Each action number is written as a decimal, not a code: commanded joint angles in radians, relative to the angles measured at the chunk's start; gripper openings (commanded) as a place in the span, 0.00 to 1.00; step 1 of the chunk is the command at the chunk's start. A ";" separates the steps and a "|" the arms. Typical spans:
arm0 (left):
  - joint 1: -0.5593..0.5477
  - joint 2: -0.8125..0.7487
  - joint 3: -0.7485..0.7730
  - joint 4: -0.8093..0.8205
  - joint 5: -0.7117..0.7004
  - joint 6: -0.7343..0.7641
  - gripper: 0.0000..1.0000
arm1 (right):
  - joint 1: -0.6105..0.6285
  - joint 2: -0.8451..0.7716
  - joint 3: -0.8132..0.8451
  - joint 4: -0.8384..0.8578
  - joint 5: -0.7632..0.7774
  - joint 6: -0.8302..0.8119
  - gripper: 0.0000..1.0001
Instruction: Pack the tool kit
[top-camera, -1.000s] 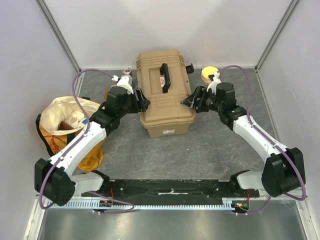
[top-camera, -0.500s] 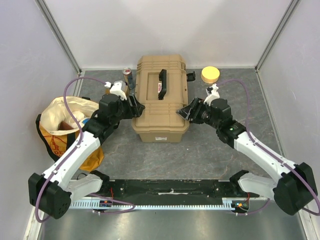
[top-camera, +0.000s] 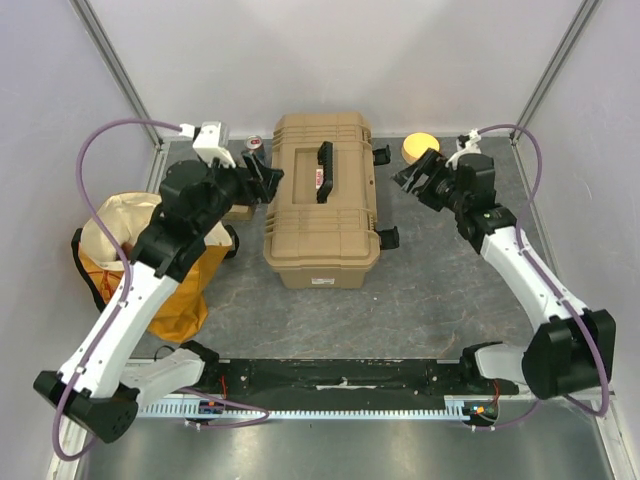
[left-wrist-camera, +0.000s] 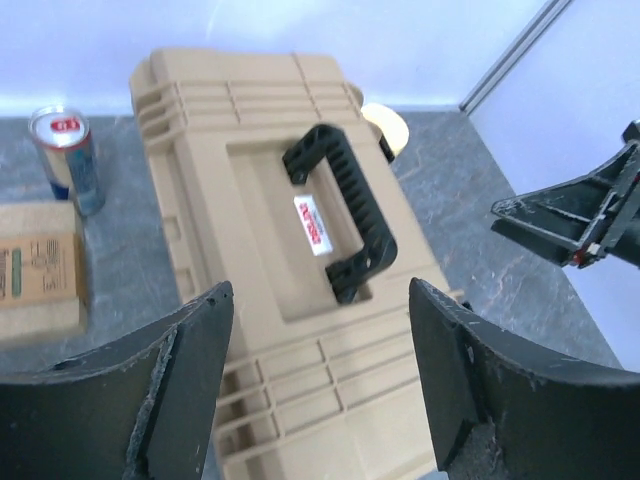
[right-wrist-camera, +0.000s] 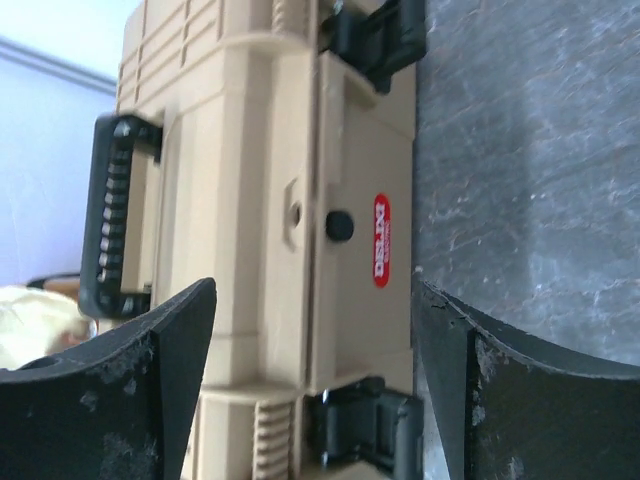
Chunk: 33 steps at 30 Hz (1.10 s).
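Observation:
The tool kit is a tan toolbox (top-camera: 320, 215) with its lid down and a black handle (top-camera: 323, 170) standing up on top. Two black latches (top-camera: 388, 238) stick out on its right side. My left gripper (top-camera: 262, 178) hovers open beside the box's far left edge, nothing between its fingers. In the left wrist view the toolbox (left-wrist-camera: 250, 300) fills the gap below the left gripper (left-wrist-camera: 320, 290). My right gripper (top-camera: 415, 172) is open to the right of the box and apart from it. In its wrist view the right gripper (right-wrist-camera: 312, 290) faces the latch side of the toolbox (right-wrist-camera: 260, 200).
A yellow-cream cloth bag (top-camera: 130, 250) slumps at the left. A drink can (top-camera: 255, 146) and a small cardboard box (left-wrist-camera: 40, 265) sit left of the toolbox. A round yellow object (top-camera: 420, 148) lies at the back right. Walls close in on three sides.
Both grippers have left the toolbox's sides and moved up and towards the back wall. The toolbox has shifted slightly left and squared up.

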<state>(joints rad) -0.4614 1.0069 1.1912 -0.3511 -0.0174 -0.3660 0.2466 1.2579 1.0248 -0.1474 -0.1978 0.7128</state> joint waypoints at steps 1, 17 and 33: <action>-0.002 0.128 0.094 0.056 0.048 0.073 0.77 | -0.113 0.090 0.008 0.179 -0.133 0.094 0.84; -0.310 0.527 0.324 0.250 -0.011 0.230 0.66 | -0.291 0.672 -0.095 1.147 -0.462 0.648 0.79; -0.430 0.855 0.616 -0.047 -0.461 0.029 0.47 | -0.208 0.952 0.170 1.114 -0.419 0.748 0.54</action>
<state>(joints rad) -0.8932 1.8431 1.7267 -0.3241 -0.3977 -0.2478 -0.0147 2.1658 1.0966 0.9756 -0.6388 1.4418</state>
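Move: On the toolbox lid's right edge, by the lock, is the left hand's goal: about 14 cm ahead, 21 cm right and 16 cm below; the lid handle stands about 12 cm ahead, 10 cm right and 14 cm below. The right hand's goal, the open far latch, is roughly 17 cm ahead, 5 cm left and 8 cm lower. From that hand, the near latch lies some 5 cm back and 3 cm left, the yellow tin 25 cm ahead and 6 cm right. Swinging right across the lid by about 22 cm, the left hand ends over its right edge, 10 cm lower and 8 cm farther forward, its left side rolled up 20 degrees. The right hand reaches forward 15 cm and down 12 alongside the box towards the far latch, bowing out to the right first and rolling its left side up some 40 degrees. Both grippers partly close. ##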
